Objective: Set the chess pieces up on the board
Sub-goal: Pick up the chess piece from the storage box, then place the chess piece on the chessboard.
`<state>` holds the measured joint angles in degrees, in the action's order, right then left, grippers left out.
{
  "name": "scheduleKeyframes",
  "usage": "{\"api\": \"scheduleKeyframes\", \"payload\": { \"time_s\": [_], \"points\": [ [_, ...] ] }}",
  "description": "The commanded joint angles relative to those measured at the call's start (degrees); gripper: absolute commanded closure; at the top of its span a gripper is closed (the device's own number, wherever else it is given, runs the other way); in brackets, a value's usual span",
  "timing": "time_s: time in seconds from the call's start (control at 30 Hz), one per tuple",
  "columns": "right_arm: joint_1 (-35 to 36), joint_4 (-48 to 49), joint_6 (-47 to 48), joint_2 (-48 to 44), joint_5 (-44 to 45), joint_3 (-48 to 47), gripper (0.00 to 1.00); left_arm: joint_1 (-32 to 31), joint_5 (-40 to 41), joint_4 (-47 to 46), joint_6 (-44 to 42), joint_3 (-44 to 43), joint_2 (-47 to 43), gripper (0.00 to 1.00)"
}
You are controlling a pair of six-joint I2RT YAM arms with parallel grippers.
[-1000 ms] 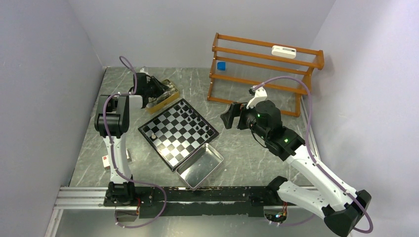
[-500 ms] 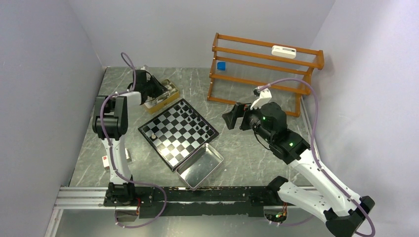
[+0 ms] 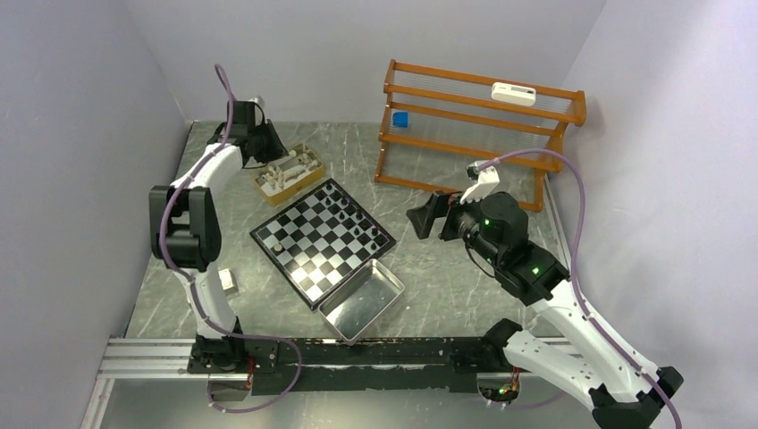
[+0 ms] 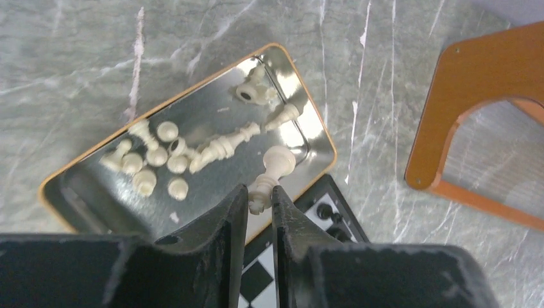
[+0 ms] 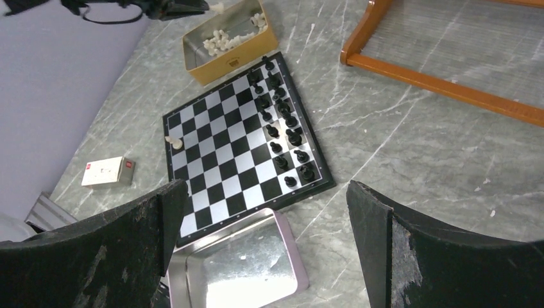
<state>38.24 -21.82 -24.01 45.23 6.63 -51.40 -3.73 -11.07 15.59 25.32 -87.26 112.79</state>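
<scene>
My left gripper [image 4: 260, 192] is shut on a cream chess piece [image 4: 274, 164], pinched by its head with its base sticking out past the fingertips. It hangs over the gold box [image 4: 64, 196], which holds several loose cream pieces [image 4: 157, 157]. In the top view the left gripper [image 3: 265, 150] sits at the box's far-left side. The board [image 3: 322, 239] lies mid-table with black pieces [image 5: 282, 131] along its far-right edge and one cream piece [image 5: 172, 142] on its left side. My right gripper [image 5: 266, 189] hangs open and empty, high above the table off the board's right corner.
A shiny metal tray [image 3: 362, 299] lies empty against the board's near corner. A wooden rack [image 3: 474, 125] stands at the back right. A small white box [image 5: 106, 171] lies left of the board, close to the left arm's column.
The left gripper rose and moved slightly left over the gold box, carrying the cream piece. The right arm drifted slightly right, still open.
</scene>
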Motion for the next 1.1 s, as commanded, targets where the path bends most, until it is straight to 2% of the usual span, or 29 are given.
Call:
{"api": "scheduleKeyframes", "payload": {
  "time_s": [0.0, 0.2, 0.33, 0.67, 0.83, 1.07],
  "points": [
    [0.2, -1.4, -0.3, -1.5, -0.5, 0.9, 0.0, 0.1, 2.4, 11.2, -6.0, -1.5, -6.4, 0.75],
    [0.2, -1.8, -0.9, -3.5, -0.9, 1.9, 0.0, -1.3, 3.5, 20.4, -10.2, 1.1, -13.4, 0.75],
    [0.2, -2.3, -1.3, -4.6, -0.8, 2.8, 0.0, -5.3, 10.7, 26.8, -12.6, 2.3, -18.3, 0.75],
    [0.2, -2.6, -0.9, -5.8, -1.3, 4.1, 0.0, -12.7, 11.0, 37.0, -13.1, 8.6, -26.3, 0.74],
    [0.2, -2.7, -0.3, -5.6, -0.9, 4.0, 0.0, -17.6, 11.0, 39.0, -11.4, 13.9, -30.0, 0.73],
    [0.2, -1.9, -0.1, -4.8, -1.3, 4.5, 0.0, -20.7, 11.0, 39.8, -9.8, 20.0, -33.5, 0.73]
  ]
}}
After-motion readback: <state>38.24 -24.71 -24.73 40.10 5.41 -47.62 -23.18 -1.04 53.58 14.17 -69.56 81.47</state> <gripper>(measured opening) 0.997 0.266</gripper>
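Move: The white chess piece is already in the left fingers, and the middle of the board's near-left edge row lies some 28 cm back of the left hand, about 2 cm to its right and 10 cm below. Beside that row the white piece already standing is roughly 22 cm back and 2 cm left of the hand; the storage box's middle is level with it, about 4 cm left and 9 cm below. From the right hand that edge row is about level, some 36 cm left and 27 cm below. Back towards its base in one fast sweep of about 25 cm, the left hand carries the held white piece from over the storage box to over the board, drifting slightly right. It arcs up nearly 7 cm, then sinks again by over 4 cm, the fingers tipping some 25 degrees closer to straight down and keeping their pinch. The empty, open right hand eases back and down a little. ##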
